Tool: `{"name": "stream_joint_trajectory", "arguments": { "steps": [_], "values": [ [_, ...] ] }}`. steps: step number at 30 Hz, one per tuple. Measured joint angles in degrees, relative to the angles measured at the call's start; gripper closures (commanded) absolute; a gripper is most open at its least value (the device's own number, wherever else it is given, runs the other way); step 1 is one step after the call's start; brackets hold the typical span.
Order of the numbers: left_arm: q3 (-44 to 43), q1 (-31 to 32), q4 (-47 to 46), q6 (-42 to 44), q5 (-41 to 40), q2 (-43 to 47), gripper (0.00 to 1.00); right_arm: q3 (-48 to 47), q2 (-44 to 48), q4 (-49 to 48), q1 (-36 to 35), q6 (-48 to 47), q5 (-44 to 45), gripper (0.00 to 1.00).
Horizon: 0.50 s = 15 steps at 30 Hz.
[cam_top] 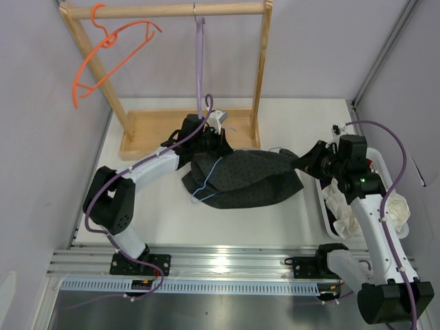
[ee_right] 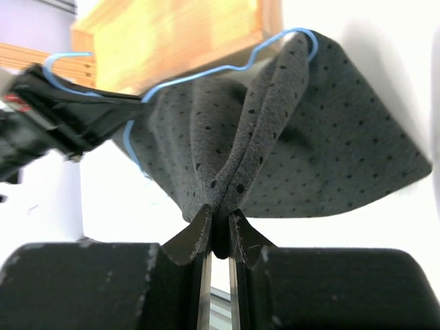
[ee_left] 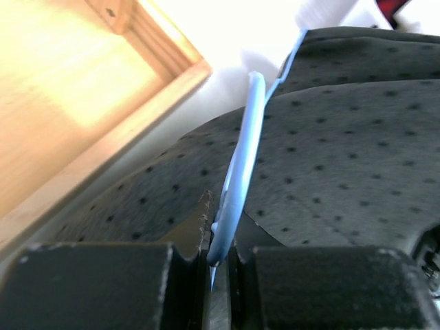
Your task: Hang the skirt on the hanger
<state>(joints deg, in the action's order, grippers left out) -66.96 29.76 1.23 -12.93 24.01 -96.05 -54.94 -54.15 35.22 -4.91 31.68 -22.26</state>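
Note:
The dark grey dotted skirt (cam_top: 244, 177) is held up above the white table between my two arms. The light-blue wire hanger (cam_top: 206, 180) runs through and over it. My left gripper (cam_top: 206, 141) is shut on the hanger (ee_left: 240, 172) at the skirt's left end, next to the wooden rack base. My right gripper (cam_top: 307, 159) is shut on a pinched fold of the skirt (ee_right: 275, 137) at its right end. In the right wrist view the hanger wire (ee_right: 206, 72) runs along the skirt's far edge.
A wooden clothes rack (cam_top: 165, 11) stands at the back with an orange hanger (cam_top: 110, 51) and a purple hanger (cam_top: 199, 62) on its rail. Its base (cam_top: 148, 134) lies just behind the left gripper. A white bin (cam_top: 402, 206) with white cloth sits at the right.

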Motion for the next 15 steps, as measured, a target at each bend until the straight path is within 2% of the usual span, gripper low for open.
{"name": "stream_joint_trajectory", "arguments": {
  "steps": [8,15],
  "values": [
    [3.69,0.0,-3.17,1.53,-4.39,4.35,1.0,-8.79,-0.76,1.31,1.01,2.08,-5.4,1.0],
    [4.33,0.0,-6.47,2.64,-4.76,7.45,1.0,-11.96,-1.18,3.13,1.03,2.75,-7.65,1.0]
  ]
}}
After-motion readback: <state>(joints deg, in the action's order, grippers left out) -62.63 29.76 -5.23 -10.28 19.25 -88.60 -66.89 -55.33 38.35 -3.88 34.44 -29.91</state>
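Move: The left hand holds the blue hanger, and the right hand pinches the skirt's right-hand corner. The hanger's right end lies roughly 9 cm ahead of the right hand, 4 cm to its left and 8 cm below; from the left hand it is some 17 cm to the right, about level otherwise. The foot of the rack's right post stands about 12 cm ahead of the left hand, 10 cm to its right and 14 cm lower. Still pinching the skirt's corner, the right hand hoists it nearly straight up about 8 cm, with a slight drift left and a small upward tilt, easing off at the end. The left hand keeps its grip on the hanger and, starting a little later, raises it some 4.5 cm while edging left and tipping its fingers up about 10 degrees. ##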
